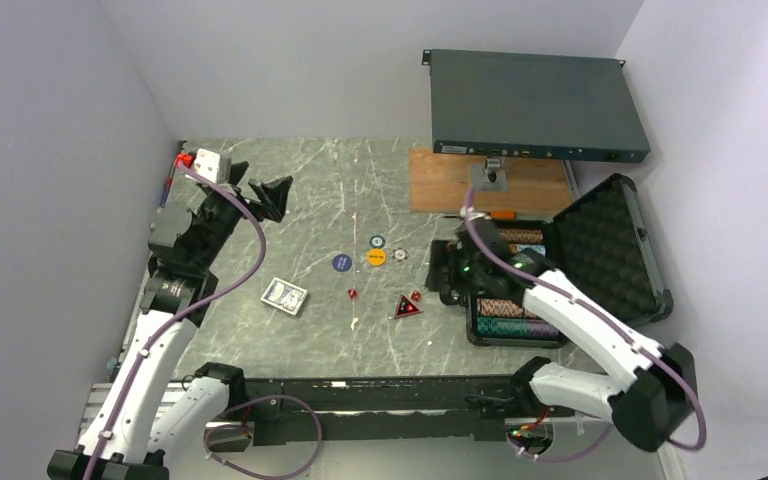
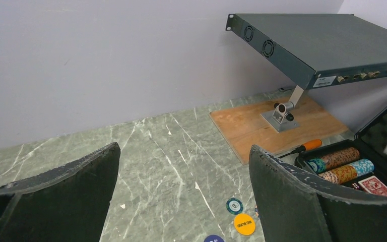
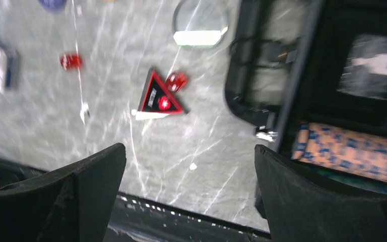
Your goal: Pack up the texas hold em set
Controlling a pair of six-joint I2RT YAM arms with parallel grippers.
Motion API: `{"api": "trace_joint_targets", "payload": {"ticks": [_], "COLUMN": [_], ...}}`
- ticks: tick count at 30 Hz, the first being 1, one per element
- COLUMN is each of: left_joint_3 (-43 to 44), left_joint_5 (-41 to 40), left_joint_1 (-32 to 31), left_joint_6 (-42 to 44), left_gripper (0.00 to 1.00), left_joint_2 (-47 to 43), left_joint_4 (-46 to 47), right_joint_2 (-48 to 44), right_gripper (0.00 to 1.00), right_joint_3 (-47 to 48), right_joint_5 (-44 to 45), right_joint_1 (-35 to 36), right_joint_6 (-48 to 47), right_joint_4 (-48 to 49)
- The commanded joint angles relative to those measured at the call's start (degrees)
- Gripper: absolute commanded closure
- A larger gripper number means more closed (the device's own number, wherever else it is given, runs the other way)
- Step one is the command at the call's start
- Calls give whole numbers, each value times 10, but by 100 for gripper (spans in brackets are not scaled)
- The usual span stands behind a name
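The texas hold em set's black case (image 1: 600,245) lies open at the right, with striped chip rows (image 1: 505,320) in its base. Loose on the table are a card deck (image 1: 284,295), a blue button (image 1: 341,262), a yellow button (image 1: 377,257), a teal button (image 1: 376,240), two red dice (image 1: 353,293) and a red triangle (image 1: 407,307). My left gripper (image 1: 270,195) hangs open at the far left, empty (image 2: 185,148). My right gripper (image 1: 447,270) is open and empty beside the case's left edge; its blurred view (image 3: 190,150) shows the triangle (image 3: 158,96) and a die (image 3: 175,80).
A large dark rack-mount box (image 1: 535,105) stands on a bracket over a wooden board (image 1: 440,180) at the back right. An orange-handled screwdriver (image 2: 310,145) lies by the case. White walls close in on the left, back and right.
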Motion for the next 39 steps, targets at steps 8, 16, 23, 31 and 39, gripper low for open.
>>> {"api": "trace_joint_targets", "payload": {"ticks": [8, 16, 23, 31, 39], "left_joint_3": [11, 12, 14, 14, 14], "left_joint_5": [2, 3, 7, 10, 10], "left_joint_1": [-5, -6, -6, -6, -6], "left_joint_6": [1, 3, 3, 0, 1], "left_gripper": [1, 1, 1, 1, 1], "left_joint_2": [21, 30, 31, 34, 36], "left_joint_4": [20, 20, 20, 22, 22], "right_joint_2": [199, 276, 290, 291, 327], "right_gripper": [14, 47, 49, 50, 67], "right_joint_3": [21, 32, 38, 38, 62], "right_joint_5": [30, 141, 129, 73, 82], "right_joint_1": [163, 163, 163, 163, 162], "right_joint_6": [-106, -188, -261, -304, -309], "right_joint_4": [112, 105, 99, 147, 152]}}
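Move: The red die beside the ALL IN triangle lies about 7 cm to the right hand's left, some 2 cm ahead and 13 cm below. The triangle is about 2 cm left of that die and 3 cm nearer the base. The clear chip capsule stands roughly 6 cm beyond the die and 1 cm to its right; the case's middle is some 24 cm to the die's right and 3 cm farther out. From the left hand the die is about 29 cm right, 6 cm back, 36 cm below. The right hand heads down and left to the red die beside the triangle, dropping about 11 cm. It swings left and a little back, then comes forward again low down, with a last small shift left. It twists about 45 degrees counter-clockwise around its fingers as they narrow from wide open to about a third, tips close over the die; contact can't be seen. The open left hand sinks some 2 cm, easing forward. ##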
